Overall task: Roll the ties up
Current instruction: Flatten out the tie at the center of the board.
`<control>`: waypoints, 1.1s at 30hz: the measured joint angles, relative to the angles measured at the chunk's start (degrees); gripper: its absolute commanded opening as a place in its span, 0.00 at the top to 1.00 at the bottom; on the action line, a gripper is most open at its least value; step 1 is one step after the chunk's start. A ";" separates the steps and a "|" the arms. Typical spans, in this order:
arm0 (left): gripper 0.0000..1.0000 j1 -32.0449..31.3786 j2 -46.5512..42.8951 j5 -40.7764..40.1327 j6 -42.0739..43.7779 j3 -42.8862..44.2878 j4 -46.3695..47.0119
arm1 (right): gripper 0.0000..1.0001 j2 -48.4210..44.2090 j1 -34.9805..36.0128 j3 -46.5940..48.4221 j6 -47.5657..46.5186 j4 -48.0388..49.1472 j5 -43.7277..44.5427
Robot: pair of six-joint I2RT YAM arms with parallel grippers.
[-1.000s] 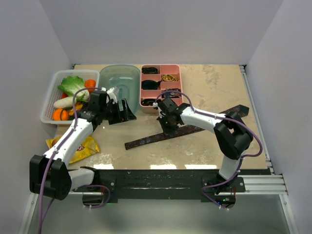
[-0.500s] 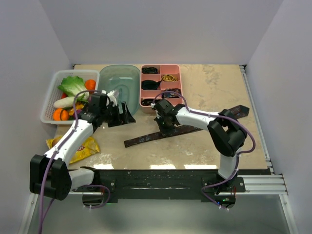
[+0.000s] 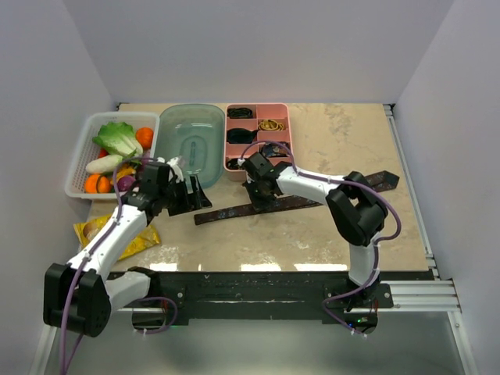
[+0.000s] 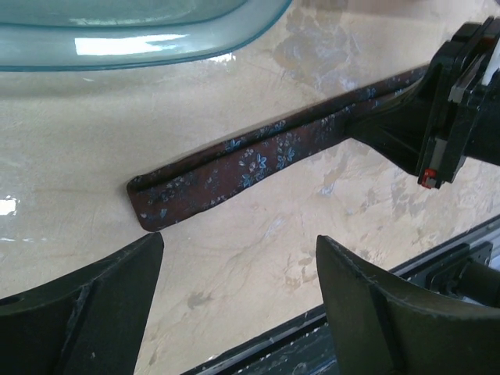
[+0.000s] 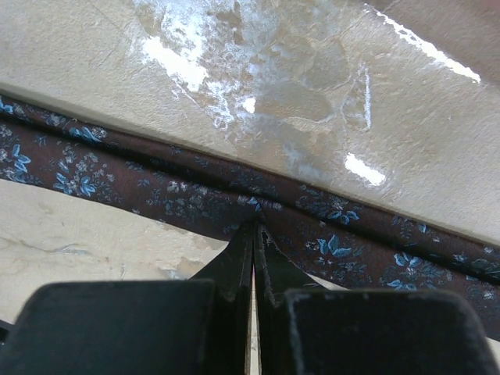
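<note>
A brown-maroon tie (image 3: 226,212) with small blue flowers lies flat across the table, its narrow end at the left and its wide end (image 3: 384,179) at the right. My right gripper (image 3: 262,197) is shut on the tie (image 5: 351,234) partway along, and the cloth puckers at its fingertips (image 5: 255,230). My left gripper (image 3: 194,198) hangs open above the narrow end. In the left wrist view the tie (image 4: 234,164) runs from just above my left gripper (image 4: 240,244) up to the right gripper (image 4: 445,117).
A pink divided tray (image 3: 289,141) with dark rolled items stands at the back. Left of it are a clear green tub (image 3: 166,148) and a white basket (image 3: 74,168) of vegetables. A yellow snack bag (image 3: 134,237) lies under the left arm. A black rail (image 3: 258,285) runs along the front edge.
My right gripper has slid left with the tie, dragging its narrow end left and farther back. My left gripper has come down and nearer, closer to that end.
</note>
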 measured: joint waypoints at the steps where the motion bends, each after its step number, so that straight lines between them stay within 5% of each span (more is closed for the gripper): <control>1: 0.18 0.00 -0.90 -0.59 -0.48 -0.52 0.26 | 1.00 -0.17 0.00 -0.09 -0.02 0.07 0.00; 12: 0.30 0.07 -12.13 -8.61 -14.21 -17.62 7.85 | 1.00 -14.71 0.00 -4.90 0.04 2.32 -2.45; 20: 0.33 0.13 -22.05 -14.43 -22.14 -23.30 10.19 | 1.00 -15.28 0.00 -5.68 -0.20 2.58 -5.31; 33: 0.40 0.26 -9.01 -13.22 -20.76 -23.21 18.71 | 1.00 -1.88 1.22 2.60 -2.16 5.11 -10.84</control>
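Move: The tie's left end lies almost straight below the left hand, about 9 cm down and perhaps 1 cm farther out. From that hand, the teal tub's middle is some 23 cm ahead and 3 cm left, 7 cm lower, and the yellow chip bag about 22 cm left and 3 cm back, 8 cm lower. From the right hand, whose fingertips are on the tie, that left end is roughly 17 cm left and 3 cm back, 1 cm lower; the pink organizer is about 20 cm straight ahead, its middle 1 cm higher. The left hand sinks about 7 cm towards the tie's left end, lifting a little midway before going down again, while it drifts some 3 cm left, turns about 25 degrees counter-clockwise and partly closes its wide-open fingers, stopping close by the end without a clear touch. The shut right fingers lift off the tie by about 8 cm, tilt to point more leftward, then travel left and come halfway down above the tie towards the same end. ##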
